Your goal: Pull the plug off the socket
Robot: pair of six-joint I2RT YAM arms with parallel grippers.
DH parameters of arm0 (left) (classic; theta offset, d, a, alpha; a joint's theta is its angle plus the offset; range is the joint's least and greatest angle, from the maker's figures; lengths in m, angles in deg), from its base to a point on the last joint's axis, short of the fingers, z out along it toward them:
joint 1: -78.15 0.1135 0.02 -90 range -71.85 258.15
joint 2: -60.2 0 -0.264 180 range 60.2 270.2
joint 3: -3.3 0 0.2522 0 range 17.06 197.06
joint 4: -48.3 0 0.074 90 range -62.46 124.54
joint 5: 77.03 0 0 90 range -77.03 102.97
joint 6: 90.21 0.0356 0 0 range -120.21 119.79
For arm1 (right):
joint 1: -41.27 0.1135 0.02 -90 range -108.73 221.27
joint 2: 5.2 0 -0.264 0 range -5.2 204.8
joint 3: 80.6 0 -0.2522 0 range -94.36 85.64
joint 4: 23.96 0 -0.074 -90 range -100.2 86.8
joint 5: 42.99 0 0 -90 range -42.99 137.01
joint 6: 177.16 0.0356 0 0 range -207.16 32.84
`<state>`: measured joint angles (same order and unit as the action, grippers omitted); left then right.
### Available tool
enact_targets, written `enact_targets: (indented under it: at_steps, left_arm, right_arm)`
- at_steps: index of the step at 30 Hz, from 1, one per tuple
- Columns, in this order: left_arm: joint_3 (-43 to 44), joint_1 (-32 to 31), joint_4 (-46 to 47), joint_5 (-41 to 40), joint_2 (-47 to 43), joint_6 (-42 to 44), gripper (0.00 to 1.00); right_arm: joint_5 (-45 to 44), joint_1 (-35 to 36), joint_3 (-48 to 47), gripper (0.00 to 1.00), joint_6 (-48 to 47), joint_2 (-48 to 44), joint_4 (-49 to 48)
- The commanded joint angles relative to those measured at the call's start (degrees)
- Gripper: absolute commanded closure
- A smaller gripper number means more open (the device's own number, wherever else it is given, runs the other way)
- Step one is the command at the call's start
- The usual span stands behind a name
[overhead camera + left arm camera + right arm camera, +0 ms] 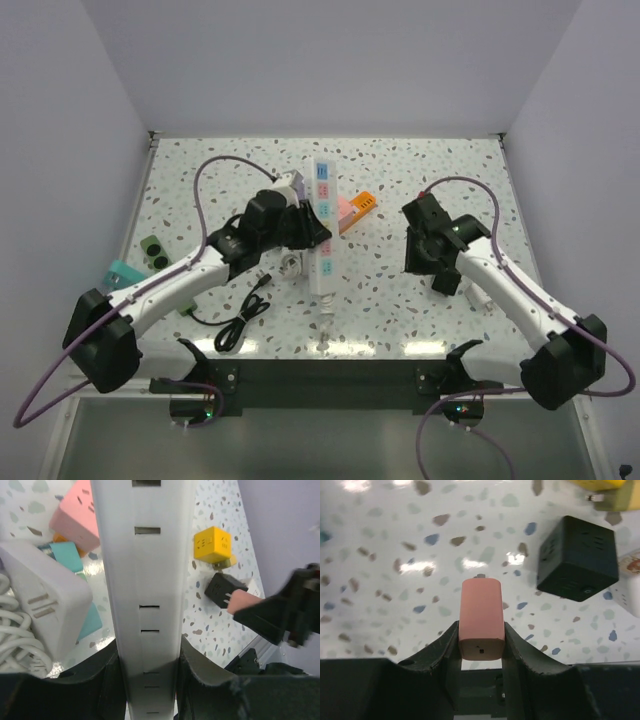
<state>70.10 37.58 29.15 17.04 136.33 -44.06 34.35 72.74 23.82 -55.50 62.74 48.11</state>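
Observation:
A long white power strip (322, 225) is held up in the air above the table, and my left gripper (305, 232) is shut across it. In the left wrist view the strip (145, 580) runs up between the black fingers, which press both its sides. My right gripper (425, 235) hovers to the right of the strip, shut on a pink plug (481, 625). The plug is clear of the strip and hangs over bare table, its prong end pointing away from the camera. From the left wrist the same plug (245, 601) pokes out of the right gripper's dark fingers.
A black cube adapter (577, 560) and a yellow cube (212, 543) sit right of the strip. A pink socket block (77, 517) lies to its right, a white adapter (40, 605) and teal pieces to its left. A black cable (245, 315) and green block (153, 250) rest near the left arm.

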Motion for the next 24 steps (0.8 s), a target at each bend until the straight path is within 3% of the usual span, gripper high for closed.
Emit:
enact_targets:
  at_steps: [1, 5, 7, 11, 13, 16, 22, 24]
  left_arm:
    - [9.97, 5.14, -4.34, 0.14, -6.61, 3.59, 1.00]
    - [17.87, 14.45, -21.28, -1.70, -7.32, 8.87, 1.00]
    - [19.29, 22.18, -27.01, -0.75, -7.67, 11.33, 1.00]
    - [23.59, 38.77, -36.61, -0.04, -5.14, 16.77, 1.00]
    - [24.22, 43.19, -38.55, 2.15, -3.46, 20.99, 1.00]
    - [25.10, 46.20, -40.58, -5.46, 0.58, 24.08, 1.00]
    - [24.75, 47.08, -37.94, -11.35, 10.68, 27.94, 1.00]
    - [25.27, 47.43, -38.82, -13.73, 15.87, 29.52, 1.00]
  right_arm:
    - [-4.92, -7.89, 2.40, 1.00, 3.14, 4.20, -1.41]
    - [-4.21, -10.89, 1.62, 1.00, 3.32, 13.24, -6.35]
    - [-4.73, -12.03, 0.92, 1.00, 3.50, 16.15, -7.85]
    - [-3.42, -16.07, 0.21, 1.00, 3.76, 21.78, -9.17]
    - [-2.98, -17.31, 0.12, 1.00, 3.50, 24.24, -10.13]
    - [-3.07, -19.85, -0.49, 1.00, 3.32, 27.41, -11.01]
    - [-4.47, -23.99, -3.91, 1.00, 3.75, 33.22, -9.70]
    - [-4.56, -25.39, -4.36, 0.85, 3.85, 33.14, -9.52]
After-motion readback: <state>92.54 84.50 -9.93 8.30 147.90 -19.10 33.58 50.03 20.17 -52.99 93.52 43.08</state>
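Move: For the held white power strip, the free spot lies about 34 cm left and 6 ahead of the left hand, 16 below. At that level, from this hand, the green strip is 43 left, 5 back; the black cable 23 left, 18 back. The right hand, holding the pink plug, has its spot 6 ahead, 9 right, 14 below; from it the yellow cube is 11 ahead, 12 right, and the black cube 2 ahead, 14 right, both 11 below. The white power strip, still gripped and already free of the plug, is swept some 35 cm left and a little forward by the left arm, rising about 10 cm before sinking towards the table beside the green strip, wrist swinging counter-clockwise. The pink plug is lowered 11 cm, rightward and forward, by the right hand, turning clockwise beside the yellow and black cubes; both grips hold. ##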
